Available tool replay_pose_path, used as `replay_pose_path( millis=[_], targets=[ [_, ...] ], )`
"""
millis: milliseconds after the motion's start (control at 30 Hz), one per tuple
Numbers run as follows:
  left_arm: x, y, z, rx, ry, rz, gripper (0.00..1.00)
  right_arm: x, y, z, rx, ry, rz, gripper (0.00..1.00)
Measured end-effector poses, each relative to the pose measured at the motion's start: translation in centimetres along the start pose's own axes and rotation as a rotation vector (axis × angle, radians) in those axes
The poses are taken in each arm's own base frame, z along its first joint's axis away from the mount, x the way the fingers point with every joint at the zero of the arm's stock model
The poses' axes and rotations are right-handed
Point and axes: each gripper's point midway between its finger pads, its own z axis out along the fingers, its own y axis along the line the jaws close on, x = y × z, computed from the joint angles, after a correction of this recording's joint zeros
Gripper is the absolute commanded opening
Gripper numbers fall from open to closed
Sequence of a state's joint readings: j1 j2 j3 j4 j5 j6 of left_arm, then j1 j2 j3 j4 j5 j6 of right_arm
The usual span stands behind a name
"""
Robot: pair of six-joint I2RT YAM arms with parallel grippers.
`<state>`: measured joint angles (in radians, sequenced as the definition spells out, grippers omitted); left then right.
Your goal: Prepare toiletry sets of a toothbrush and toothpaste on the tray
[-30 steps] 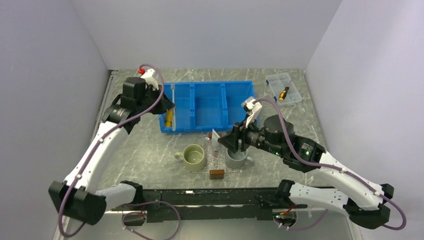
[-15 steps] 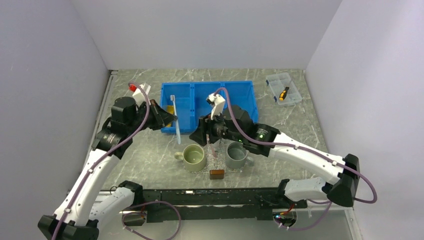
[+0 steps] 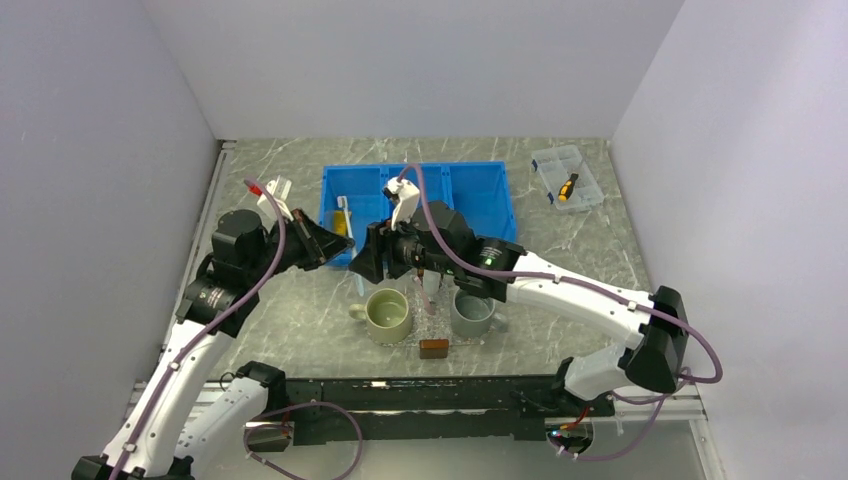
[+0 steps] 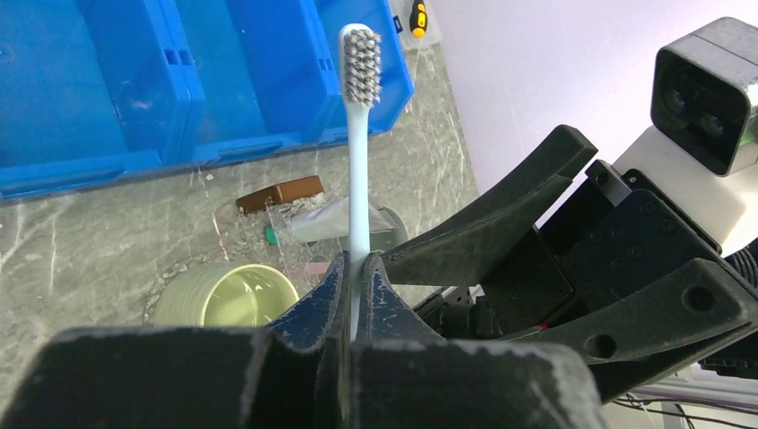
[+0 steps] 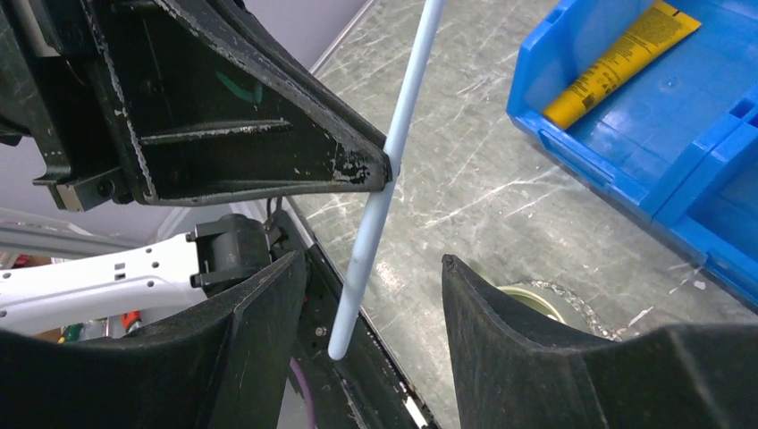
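Note:
My left gripper (image 4: 357, 268) is shut on the pale blue toothbrush (image 4: 358, 161), which is held roughly level with its bristles toward the back. In the top view this grip (image 3: 347, 244) hangs over the table between the blue bin and the green mug. The right gripper (image 5: 374, 261) faces it, open, with the free end of the toothbrush handle (image 5: 384, 188) between its fingers and touching neither. The clear tray (image 4: 280, 192) with brown end blocks lies between the two mugs. On it lies the white toothpaste (image 4: 326, 223).
A green mug (image 3: 388, 313) and a grey mug (image 3: 470, 313) flank the tray. Behind them is a blue three-compartment bin (image 3: 470, 200) holding a yellow tube (image 5: 621, 63). A clear lidded box (image 3: 567, 178) sits at the back right.
The left arm brought the toothbrush out of the blue bin toward the mugs. The right arm swung left from the grey mug, and its open jaws now straddle the handle's free end.

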<state>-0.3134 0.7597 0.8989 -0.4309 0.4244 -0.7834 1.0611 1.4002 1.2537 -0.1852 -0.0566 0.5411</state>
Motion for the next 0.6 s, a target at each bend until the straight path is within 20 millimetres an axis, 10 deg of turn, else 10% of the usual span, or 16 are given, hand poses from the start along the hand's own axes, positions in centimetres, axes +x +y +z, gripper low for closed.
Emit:
replay_pose_path(
  millis=[267, 600],
  targets=[
    [0.7, 0.2, -0.1, 0.005, 0.007, -0.035, 0.00, 0.8, -0.4, 1.6, 0.013, 0.027, 0.014, 0.44],
    [0.7, 0.2, -0.3, 0.013, -0.002, -0.036, 0.00, 1.1, -0.2, 2.4, 0.015, 0.038, 0.027, 0.00]
  ],
)
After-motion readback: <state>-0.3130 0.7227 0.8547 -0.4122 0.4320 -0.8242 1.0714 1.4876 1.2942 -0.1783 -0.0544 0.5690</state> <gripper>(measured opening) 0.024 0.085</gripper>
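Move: The toothbrush's bare handle half, the part to be gripped, is about 2 cm to the right hand's left and 2 cm below. From the left hand, which holds the brush mid-handle, that part is roughly 4 cm back, 1 cm right and 1 cm lower. From the right hand, the green mug stands some 2 cm ahead, 5 cm right and 21 cm below; the clear tray's middle is about 8 cm ahead, 13 cm right and 25 cm down. The toothbrush, still pinched by the nearly motionless left hand, has its bare handle taken by the right hand. With open fingers, that hand eases about 2 cm to the left and nearly as far down to bring the handle between its tips, then shuts them on it just behind the left hand's pads, wrist almost unturned. ##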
